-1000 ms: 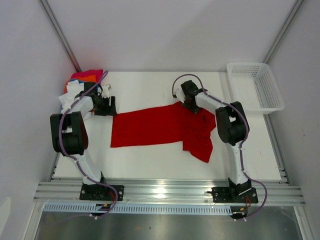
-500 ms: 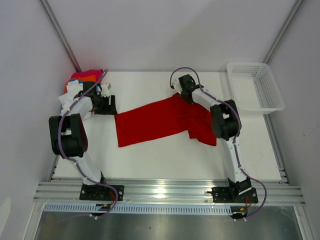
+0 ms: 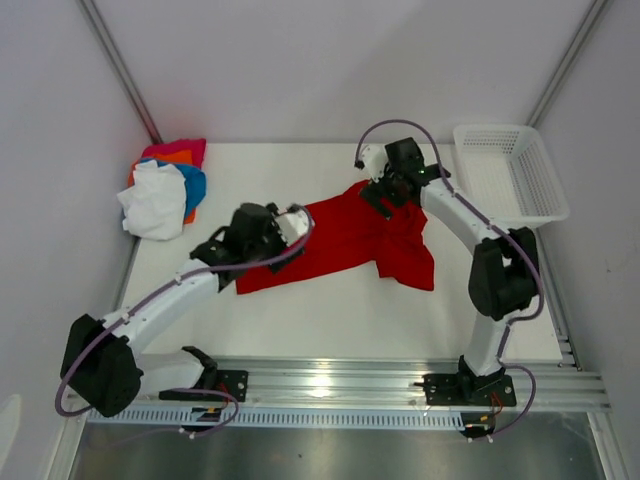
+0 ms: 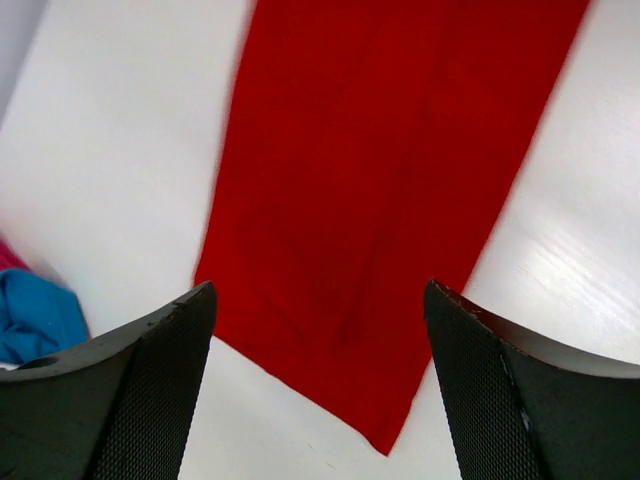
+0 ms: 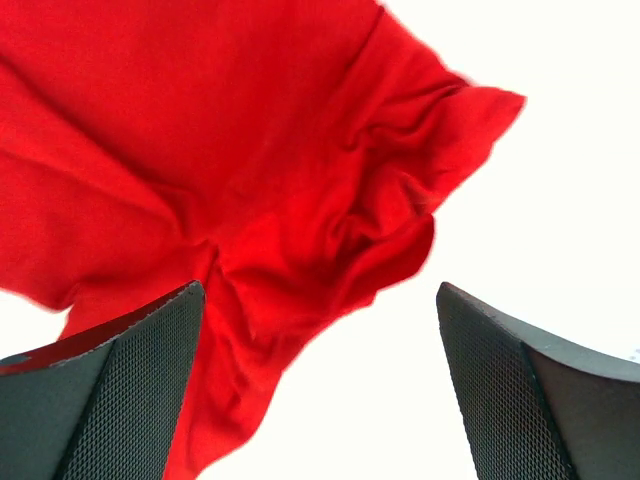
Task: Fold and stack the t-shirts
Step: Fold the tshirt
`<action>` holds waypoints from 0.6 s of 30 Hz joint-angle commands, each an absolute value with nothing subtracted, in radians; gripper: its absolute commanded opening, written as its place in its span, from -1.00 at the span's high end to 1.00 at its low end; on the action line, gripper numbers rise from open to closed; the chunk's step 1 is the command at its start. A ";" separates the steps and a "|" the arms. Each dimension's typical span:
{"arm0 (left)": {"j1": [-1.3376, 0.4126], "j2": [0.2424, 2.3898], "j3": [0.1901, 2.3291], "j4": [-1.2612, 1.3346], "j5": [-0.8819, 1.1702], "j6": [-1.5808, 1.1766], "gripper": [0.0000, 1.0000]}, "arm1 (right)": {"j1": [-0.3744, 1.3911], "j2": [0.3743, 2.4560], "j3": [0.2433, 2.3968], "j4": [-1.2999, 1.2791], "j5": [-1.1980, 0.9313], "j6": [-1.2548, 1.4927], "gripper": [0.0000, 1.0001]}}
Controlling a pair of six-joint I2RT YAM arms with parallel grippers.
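Note:
The large red t-shirt lies loosely spread across the middle of the white table, with its right end rumpled. My left gripper hovers open over the shirt's left part. In the left wrist view the flat red cloth ends in a corner between the open fingers. My right gripper is open above the shirt's far right edge. Its wrist view shows bunched red folds and nothing between the fingers. Other t-shirts, white, blue, orange and pink, sit in a heap at the back left.
A white mesh basket stands at the table's back right corner. A bit of blue cloth shows at the left edge of the left wrist view. The table's front edge is a metal rail by the arm bases.
My left arm swung from the heap at the back left to over the red shirt's left part. My right gripper opened, let go of the red shirt and rose.

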State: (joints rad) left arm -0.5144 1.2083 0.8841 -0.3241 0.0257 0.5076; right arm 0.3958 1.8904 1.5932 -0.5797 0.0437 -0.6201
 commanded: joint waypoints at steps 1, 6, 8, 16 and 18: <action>-0.644 1.247 0.741 -0.322 -0.247 0.684 -0.72 | 0.390 1.776 1.546 -0.615 -0.015 -0.601 -0.98; -0.721 1.267 0.573 -0.232 -0.403 0.813 -0.72 | 0.342 1.749 1.508 -0.611 -0.005 -0.588 -0.99; -0.718 1.237 0.513 -0.174 -0.435 0.879 -0.72 | 0.327 1.743 1.494 -0.611 -0.012 -0.588 -0.98; -0.718 1.150 0.580 -0.484 -0.341 0.744 -0.71 | 0.265 1.749 1.480 -0.614 -0.032 -0.583 -0.98; -0.715 1.198 0.601 -0.499 -0.342 0.730 -0.71 | 0.264 1.752 1.483 -0.612 -0.037 -0.580 -0.99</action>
State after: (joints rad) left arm -0.7170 1.1767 0.5400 -0.4213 -0.3595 0.7757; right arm 0.2649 1.7454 1.4757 -0.6178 -0.0101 -0.5972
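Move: The red t-shirt's near-left corner lies some 9 cm to the left of the left hand, about 4 cm nearer the base and 14 cm below; the white cloth on the pile is about 28 cm left and 18 cm farther out. From the right hand, the shirt's crumpled right edge is roughly 8 cm right, 2 cm ahead and 12 cm down, the near sleeve 11 cm back and 5 cm right, and the white basket 28 cm right, 10 cm ahead. The left hand, open and empty, drops about 12 cm while drawing back some 8 cm, then swings left over the shirt's near edge and rolls its left side up by about 35 degrees, slowing low beside the near-left corner with the fingers still wide open. The right hand, also open, first finishes rising off the shirt by a few centimetres, then slides about 6 cm right towards the crumpled right edge, sinking slightly and staying well above the cloth. ##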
